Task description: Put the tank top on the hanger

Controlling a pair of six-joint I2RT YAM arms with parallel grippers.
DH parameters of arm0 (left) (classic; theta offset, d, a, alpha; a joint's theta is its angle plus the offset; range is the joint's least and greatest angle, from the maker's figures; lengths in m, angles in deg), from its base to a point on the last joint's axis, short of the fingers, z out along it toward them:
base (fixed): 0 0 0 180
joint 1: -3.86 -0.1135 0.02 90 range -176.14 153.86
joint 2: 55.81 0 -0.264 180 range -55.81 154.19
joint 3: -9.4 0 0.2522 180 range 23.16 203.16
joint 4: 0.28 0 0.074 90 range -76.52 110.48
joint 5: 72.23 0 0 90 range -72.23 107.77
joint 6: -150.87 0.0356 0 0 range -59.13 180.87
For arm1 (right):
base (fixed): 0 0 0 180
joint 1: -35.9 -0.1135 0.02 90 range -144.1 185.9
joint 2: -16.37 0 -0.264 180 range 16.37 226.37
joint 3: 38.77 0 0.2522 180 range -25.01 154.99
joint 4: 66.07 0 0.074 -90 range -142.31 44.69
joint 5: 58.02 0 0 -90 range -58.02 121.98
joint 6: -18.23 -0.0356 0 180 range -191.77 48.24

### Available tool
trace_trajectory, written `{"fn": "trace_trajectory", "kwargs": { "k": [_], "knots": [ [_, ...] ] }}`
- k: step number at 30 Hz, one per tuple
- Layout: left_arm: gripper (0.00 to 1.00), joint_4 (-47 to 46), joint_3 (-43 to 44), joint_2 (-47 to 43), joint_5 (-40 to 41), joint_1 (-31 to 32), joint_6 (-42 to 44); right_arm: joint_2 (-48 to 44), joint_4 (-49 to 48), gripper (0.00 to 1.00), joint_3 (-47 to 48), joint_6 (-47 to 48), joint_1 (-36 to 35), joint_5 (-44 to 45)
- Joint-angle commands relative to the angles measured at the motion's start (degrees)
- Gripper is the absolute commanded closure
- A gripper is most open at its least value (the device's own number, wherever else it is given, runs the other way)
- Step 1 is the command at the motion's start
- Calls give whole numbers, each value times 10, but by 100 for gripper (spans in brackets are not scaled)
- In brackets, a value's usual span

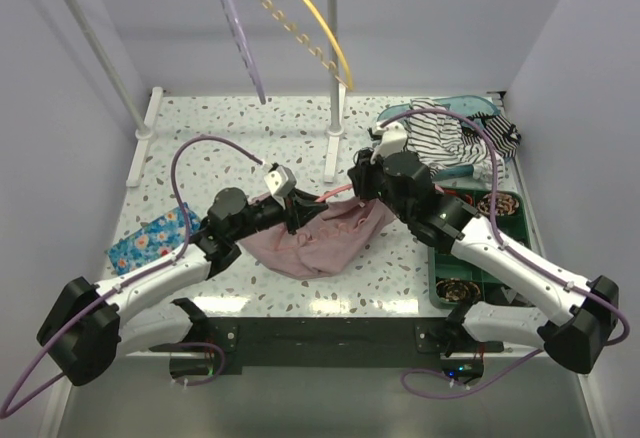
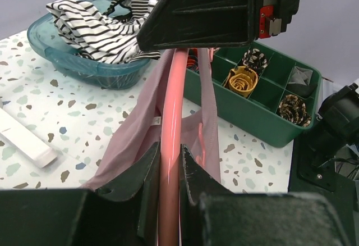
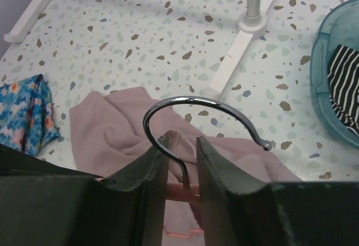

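The coral-pink hanger (image 2: pixel 171 105) runs between both grippers above the table. My left gripper (image 2: pixel 168 151) is shut on its plastic bar. The dusty-pink tank top (image 1: pixel 320 240) hangs from the hanger, and one strap (image 2: pixel 208 105) hangs over the bar in the left wrist view. My right gripper (image 3: pixel 182 142) straddles the stem of the hanger's metal hook (image 3: pixel 202 101). Its jaws stand apart, with a gap showing on each side of the stem. In the top view the left gripper (image 1: pixel 290 203) and the right gripper (image 1: pixel 362 184) face each other over the tank top.
A teal basin (image 1: pixel 470 102) with a striped garment sits at the back right. A green compartment tray (image 2: pixel 252 117) lies along the right edge. The blue floral cloth (image 1: pixel 150 240) is at the left. A lilac hanger (image 1: pixel 238 33) and a yellow hanger (image 1: pixel 300 18) hang on the rack behind.
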Motion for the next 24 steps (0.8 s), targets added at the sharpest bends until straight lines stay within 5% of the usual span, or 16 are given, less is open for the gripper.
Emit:
{"fn": "trace_trajectory", "kwargs": {
  "k": [1, 2, 4, 6, 11, 18, 24],
  "knots": [
    [100, -86, 0, -10, 25, 9, -24, 9, -57, 86, -5, -2, -9, 48],
    [100, -82, 2, -7, 29, 8, -28, 10, -55, 100, -4, -1, -11, 52],
    [100, -72, 5, -8, 62, 8, -46, 10, -56, 100, -6, 8, -13, 60],
    [79, -55, 5, -11, 113, 9, -78, 7, -62, 100, -12, 25, -15, 60],
    [52, 13, 17, -12, 181, 9, -148, -21, -82, 100, -54, 50, -21, 58],
    [45, 176, 44, -2, 345, 8, -224, -49, -98, 100, -97, 79, -32, 59],
    [44, 255, 109, 83, 379, 8, -195, -64, -101, 100, -110, 108, -43, 67]
  ]
}}
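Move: The left hand still holds the pink hanger's arm; the hanger's neck is some 10 cm to its right, about 5 cm ahead and slightly higher, while the tank top's middle lies almost straight below it, roughly 18 cm down. For the right hand that neck is already between the parted fingers, barely 1 cm ahead. From the right hand the white stand foot is about 14 cm ahead and 5 cm left, and the blue basket 20 cm ahead and 23 cm right, both around 20 cm lower. The right hand shuts its fingers on the hanger's neck just below the metal hook, then carries the hanger down about 5 cm, easing back a little and rolling slightly left side down. Once that grip is made, the left hand opens, lets go of the hanger's arm and comes clear of it forward, left and down, each about 5 cm, over the tank top, swinging its fingers some 35 degrees counter-clockwise and tipping them down, fingers left open. ##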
